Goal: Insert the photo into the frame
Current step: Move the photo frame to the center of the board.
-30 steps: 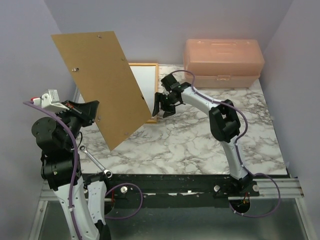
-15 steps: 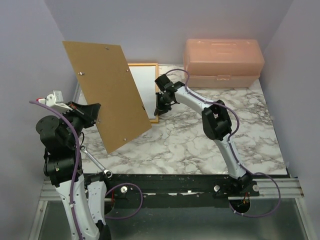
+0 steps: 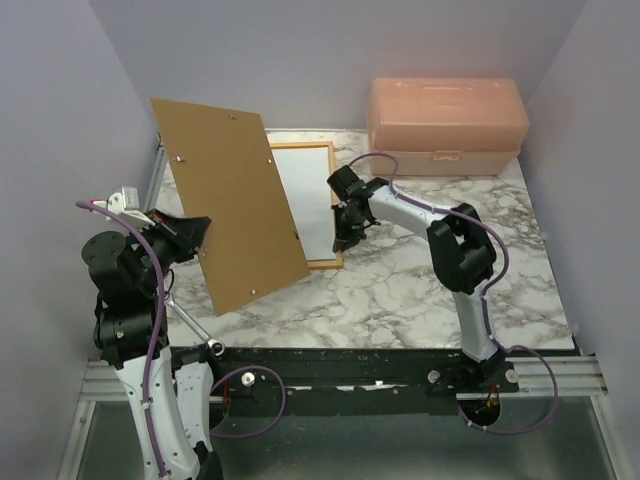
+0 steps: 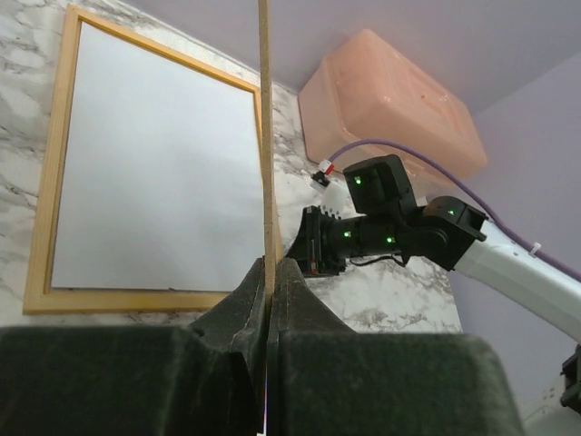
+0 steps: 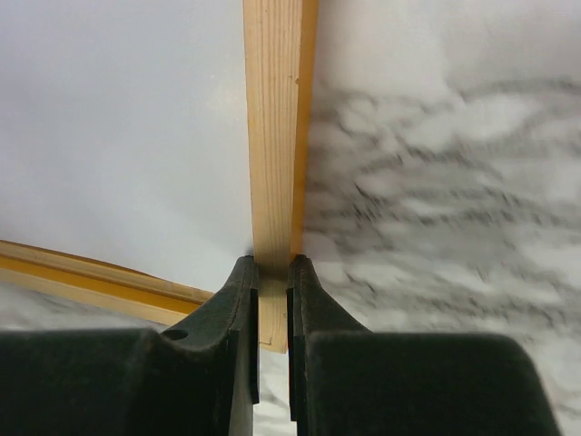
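Note:
The orange wooden frame (image 3: 333,180) lies flat on the marble table at the back middle. The photo (image 3: 305,190) fills it as a white sheet, with no picture side showing. My right gripper (image 3: 343,240) is shut on the frame's right rail (image 5: 272,136) close to its near corner, one finger on each side of the wood. My left gripper (image 3: 200,235) is shut on the left edge of the brown backing board (image 3: 235,200), held up tilted over the frame's left part. In the left wrist view the board (image 4: 266,136) shows edge-on above the frame (image 4: 118,301).
A pink translucent plastic box (image 3: 447,125) stands at the back right, just beyond the right arm. A metal wrench (image 3: 190,320) lies near the left arm's base. Purple walls close in on the table's left, back and right.
My right gripper has closed on the frame's right rail and drawn the frame nearer and to the right. The left arm has lowered the backing board.

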Tool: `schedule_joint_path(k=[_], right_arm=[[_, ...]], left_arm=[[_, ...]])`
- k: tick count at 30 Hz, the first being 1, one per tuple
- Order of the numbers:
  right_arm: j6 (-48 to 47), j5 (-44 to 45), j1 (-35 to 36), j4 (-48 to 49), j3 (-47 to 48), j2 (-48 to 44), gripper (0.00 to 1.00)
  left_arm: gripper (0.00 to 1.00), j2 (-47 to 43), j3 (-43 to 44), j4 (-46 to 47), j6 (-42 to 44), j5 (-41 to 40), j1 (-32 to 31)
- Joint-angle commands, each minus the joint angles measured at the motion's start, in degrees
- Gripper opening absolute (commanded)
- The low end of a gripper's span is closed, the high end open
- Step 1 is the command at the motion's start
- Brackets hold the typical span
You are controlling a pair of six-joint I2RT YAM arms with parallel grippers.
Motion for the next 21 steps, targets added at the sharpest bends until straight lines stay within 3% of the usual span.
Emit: schedule_joint_path(k=[1, 13, 21], right_arm=[[-2.22, 2.66, 0.41, -2.85, -10.53, -6.28, 0.01], [-1.41, -0.14, 0.40, -2.92, -35.36, -24.97, 0.01], [0.23, -1.70, 0.40, -4.11, -41.86, -32.79, 0.02]], left_arm=[[0.00, -0.84, -0.16, 2.59, 1.01, 3.90, 0.36], [0.00, -1.00, -3.79, 2.95, 0.15, 8.23, 0.39], [0.00, -0.16, -8.49, 6.45, -3.06, 13.15, 0.31]])
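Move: The right gripper already pinches the frame's right rail just ahead of the near corner, and the frame's middle lies about 16 cm ahead and 18 cm left. The bare marble that this corner is taken to is some 16 cm back and 12 cm right. The pink box stands roughly 32 cm ahead and 27 cm right. From the left gripper, which holds the backing board in the air, the frame's middle is about 28 cm ahead, 12 cm right and 33 cm below. Drag the frame back and to the right across the marble with the right gripper, about 19 cm in all, fast at first and easing off towards the end. Stay at table height, keep the pinch on the rail, and let the wrist tilt some 10 degrees. Meanwhile lower the left gripper about 5 cm with the backing board still clamped, drifting slightly right and tipping the fingers a little down. ##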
